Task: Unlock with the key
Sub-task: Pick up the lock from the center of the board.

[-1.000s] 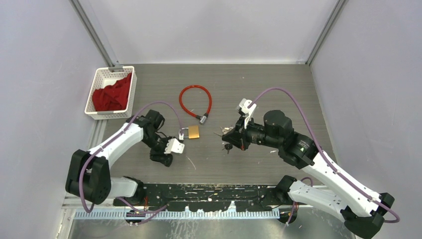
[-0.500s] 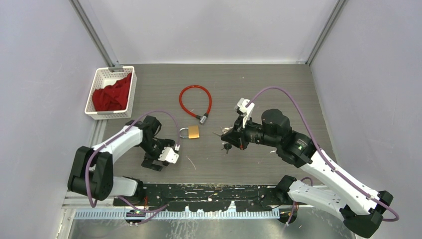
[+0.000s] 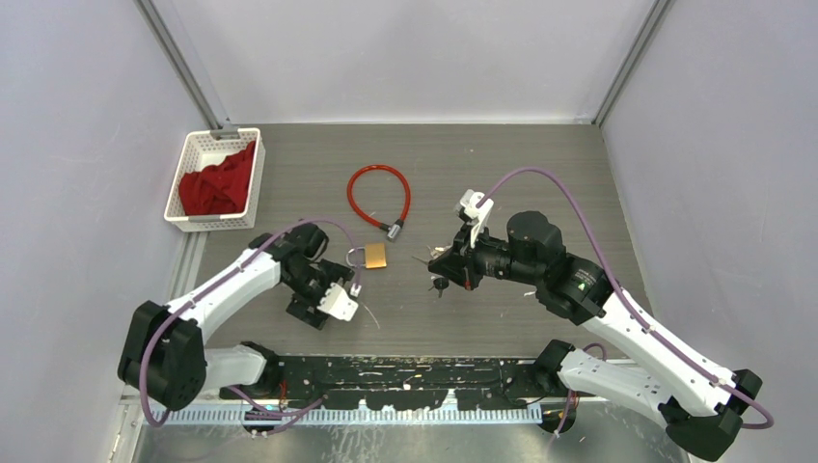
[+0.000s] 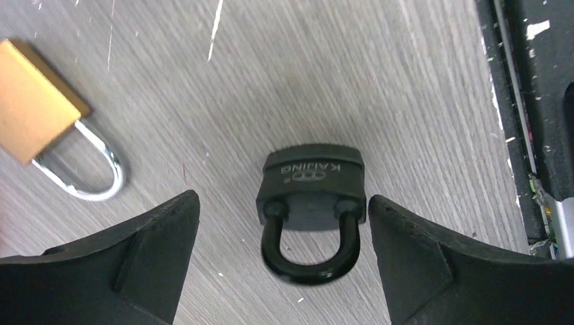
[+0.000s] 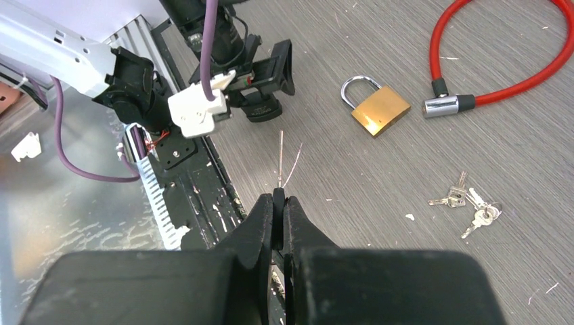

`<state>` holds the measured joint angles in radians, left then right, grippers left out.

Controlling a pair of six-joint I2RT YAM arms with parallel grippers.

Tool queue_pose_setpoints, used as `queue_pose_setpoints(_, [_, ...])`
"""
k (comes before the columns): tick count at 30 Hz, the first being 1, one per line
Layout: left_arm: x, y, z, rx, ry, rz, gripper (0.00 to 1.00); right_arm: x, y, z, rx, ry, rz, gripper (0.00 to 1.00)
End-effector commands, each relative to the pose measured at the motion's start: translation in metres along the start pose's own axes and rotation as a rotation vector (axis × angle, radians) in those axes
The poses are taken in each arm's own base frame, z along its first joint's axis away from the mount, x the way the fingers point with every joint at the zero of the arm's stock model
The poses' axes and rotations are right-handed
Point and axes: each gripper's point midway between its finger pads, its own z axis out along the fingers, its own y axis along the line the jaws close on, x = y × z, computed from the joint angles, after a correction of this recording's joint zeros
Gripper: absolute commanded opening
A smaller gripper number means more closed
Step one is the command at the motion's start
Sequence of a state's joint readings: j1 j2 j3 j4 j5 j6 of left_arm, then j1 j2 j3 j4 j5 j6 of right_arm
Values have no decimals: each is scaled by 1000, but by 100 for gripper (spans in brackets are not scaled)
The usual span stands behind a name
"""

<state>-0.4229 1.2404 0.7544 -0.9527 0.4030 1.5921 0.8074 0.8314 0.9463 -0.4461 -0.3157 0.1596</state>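
Note:
A black padlock stands upright on the table, its shackle pointing toward my left gripper. That gripper is open, with one finger on each side of the lock and neither touching it. In the right wrist view the black padlock sits under the left gripper. My right gripper is shut on a key, whose black head is pinched between the fingers and whose thin blade points out ahead. In the top view the right gripper hovers right of centre and the left gripper is near the front edge.
A brass padlock lies between the arms, with a red cable lock behind it. A bunch of silver keys lies under the right arm. A white basket holding red cloth stands at the back left.
My left gripper has opened wide and is still beside the brass padlock. The black padlock now stands free between its fingers. The right arm has barely moved.

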Motion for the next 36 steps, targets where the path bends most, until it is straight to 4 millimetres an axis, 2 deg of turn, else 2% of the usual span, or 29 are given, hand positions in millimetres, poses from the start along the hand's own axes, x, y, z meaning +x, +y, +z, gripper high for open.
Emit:
queue_pose_setpoints(1, [-11, 8, 2, 7, 31, 0, 93, -21, 6, -5, -20, -78, -18, 1])
queue_pose_setpoints(7, [7, -5, 11, 93, 135, -15, 92, -23, 6, -10, -12, -88, -21, 1])
queue_pose_setpoints(11, [13, 3, 10, 83, 177, -70, 85, -23, 7, -10, -13, -89, -22, 1])
queue_pose_setpoints(16, [5, 9, 12, 63, 168, -100, 79, -23, 7, -11, -12, -93, -20, 1])
queue_pose_setpoints(21, [-3, -1, 15, 90, 162, -121, 80, -22, 5, -13, -1, -91, -18, 1])
queue_pose_setpoints(26, [0, -11, 18, 103, 183, -124, 78, -23, 6, -15, 1, -94, -19, 1])
queue_pose_setpoints(32, [8, -9, 20, 100, 223, -136, 60, -25, 6, -16, 2, -98, -19, 1])
queue_pose_setpoints(36, [1, -4, 22, 91, 194, -152, 49, -26, 6, -17, 6, -101, -20, 1])
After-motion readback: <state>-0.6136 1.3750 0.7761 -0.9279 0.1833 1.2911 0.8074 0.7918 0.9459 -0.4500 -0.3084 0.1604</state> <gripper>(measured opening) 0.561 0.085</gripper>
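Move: The black lock lies just below the left hand's open fingers, some 3 cm down and about 1 cm back, with no sideways offset. The brass padlock lies about 10 cm ahead and 12 cm to the right of this hand, and the red cable lock's silver end about 16 cm ahead and 16 cm to the right. From the right hand the black lock is roughly 25 cm left, 1 cm ahead and 27 cm below. The left hand sinks about 2 cm, steepens some 15 degrees and closes its fingers onto the black lock. ##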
